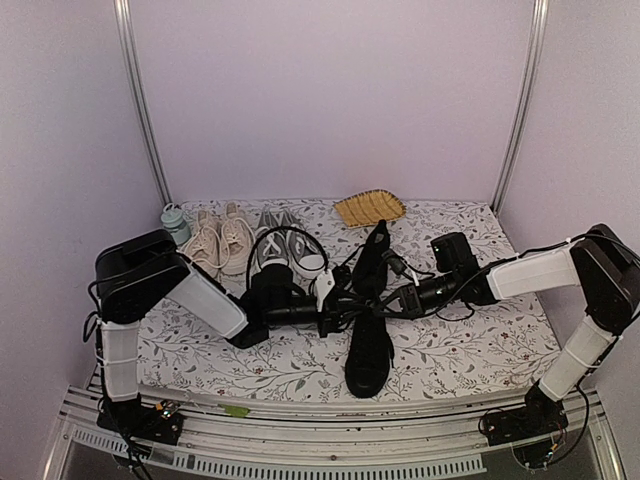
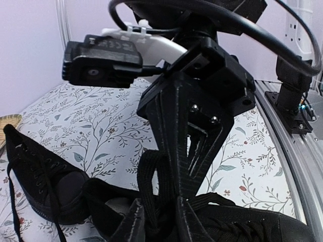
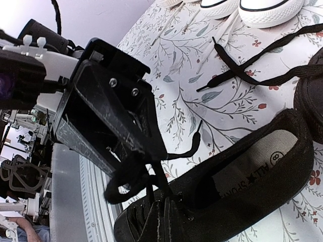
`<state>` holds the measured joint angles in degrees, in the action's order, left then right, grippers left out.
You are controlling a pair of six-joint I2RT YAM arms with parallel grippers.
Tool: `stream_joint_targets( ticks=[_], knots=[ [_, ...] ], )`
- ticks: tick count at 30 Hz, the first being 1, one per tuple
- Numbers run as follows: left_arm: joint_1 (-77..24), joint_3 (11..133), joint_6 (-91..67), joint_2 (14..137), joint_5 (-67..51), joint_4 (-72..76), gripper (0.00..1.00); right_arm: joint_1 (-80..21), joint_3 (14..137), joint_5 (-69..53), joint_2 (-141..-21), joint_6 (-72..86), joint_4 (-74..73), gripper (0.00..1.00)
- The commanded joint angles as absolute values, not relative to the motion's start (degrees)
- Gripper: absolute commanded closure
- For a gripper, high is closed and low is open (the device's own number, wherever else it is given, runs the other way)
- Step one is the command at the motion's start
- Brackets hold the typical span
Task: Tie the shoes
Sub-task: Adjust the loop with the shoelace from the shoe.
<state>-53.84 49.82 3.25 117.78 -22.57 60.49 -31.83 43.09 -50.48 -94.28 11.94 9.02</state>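
The shoes are two black sneakers in the middle of the floral table. The near shoe (image 1: 370, 355) (image 2: 252, 224) (image 3: 262, 171) points at the front edge. The far shoe (image 1: 373, 258) (image 2: 45, 186) lies behind it, its laces (image 3: 252, 65) loose on the cloth. Both grippers meet over the near shoe's laces. My left gripper (image 1: 340, 308) (image 2: 157, 212) has its fingers slightly apart, with a lace loop (image 2: 149, 186) standing between them. My right gripper (image 1: 380, 302) (image 3: 166, 209) is shut on a lace strand (image 3: 162, 176) just above the eyelets. Its body fills the left wrist view.
At the back left stand a beige pair (image 1: 222, 240) and a grey pair with white toe caps (image 1: 285, 250), beside a small pale jar (image 1: 176, 222). A woven yellow tray (image 1: 369, 208) lies at the back centre. A metal rail (image 1: 330, 440) runs along the near edge.
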Motion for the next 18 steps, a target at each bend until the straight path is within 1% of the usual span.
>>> stream_joint_targets(
  ticks=[1, 2, 4, 6, 10, 13, 16, 18],
  knots=[
    [-51.6, 50.8, 2.0, 118.1, -24.3, 62.3, 0.76, -31.6, 42.7, -49.6, -92.0, 11.0, 8.0, 1.0],
    [-51.6, 51.2, 2.2, 118.3, -23.2, 61.2, 0.75, -31.6, 42.5, -49.5, -91.8, 11.0, 7.9, 1.0],
    [-51.5, 52.5, 3.2, 118.7, -22.0, 58.3, 0.69, -31.6, 42.3, -49.6, -91.6, 11.1, 7.9, 1.0],
    [-51.5, 52.4, 4.5, 118.4, -24.3, 57.6, 0.61, -31.7, 42.7, -49.5, -91.7, 10.8, 7.2, 1.0],
    [-51.6, 50.9, 4.9, 116.8, -30.3, 59.6, 0.47, -31.6, 43.4, -48.7, -91.9, 9.8, 6.1, 1.0],
    [-51.5, 52.1, 5.5, 116.5, -34.3, 58.2, 0.37, -31.7, 44.1, -49.1, -92.5, 9.7, 5.9, 1.0],
    [-51.5, 54.0, 6.5, 116.1, -35.1, 54.7, 0.26, -31.6, 44.7, -49.2, -93.1, 9.3, 5.4, 1.0],
    [-51.6, 54.0, 7.0, 115.4, -34.9, 54.3, 0.22, -31.6, 44.5, -49.0, -93.2, 9.1, 5.3, 1.0]
  ],
)
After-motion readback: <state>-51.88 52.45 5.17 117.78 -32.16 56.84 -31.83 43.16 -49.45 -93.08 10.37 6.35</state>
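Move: The shoelace loop is right at my left fingertips, about 2 cm to their right and level with them, and about 1 cm left of my right fingertips. The middle of the black shoe being tied lies some 7 cm back and 5 cm below my left hand, about 1 cm to its right. The other black shoe is about 10 cm ahead, 1 cm right; the nearer grey sneaker is roughly 12 cm ahead and 11 cm left. I open my left fingers from nearly shut to about three-quarters wide to let go of the loop, first easing the hand forward by under 2 cm, then swinging it back about 2.5 cm, its tips turning clockwise by nearly 10 degrees. My right hand stays shut on the lace and holds almost still just above the shoe. ##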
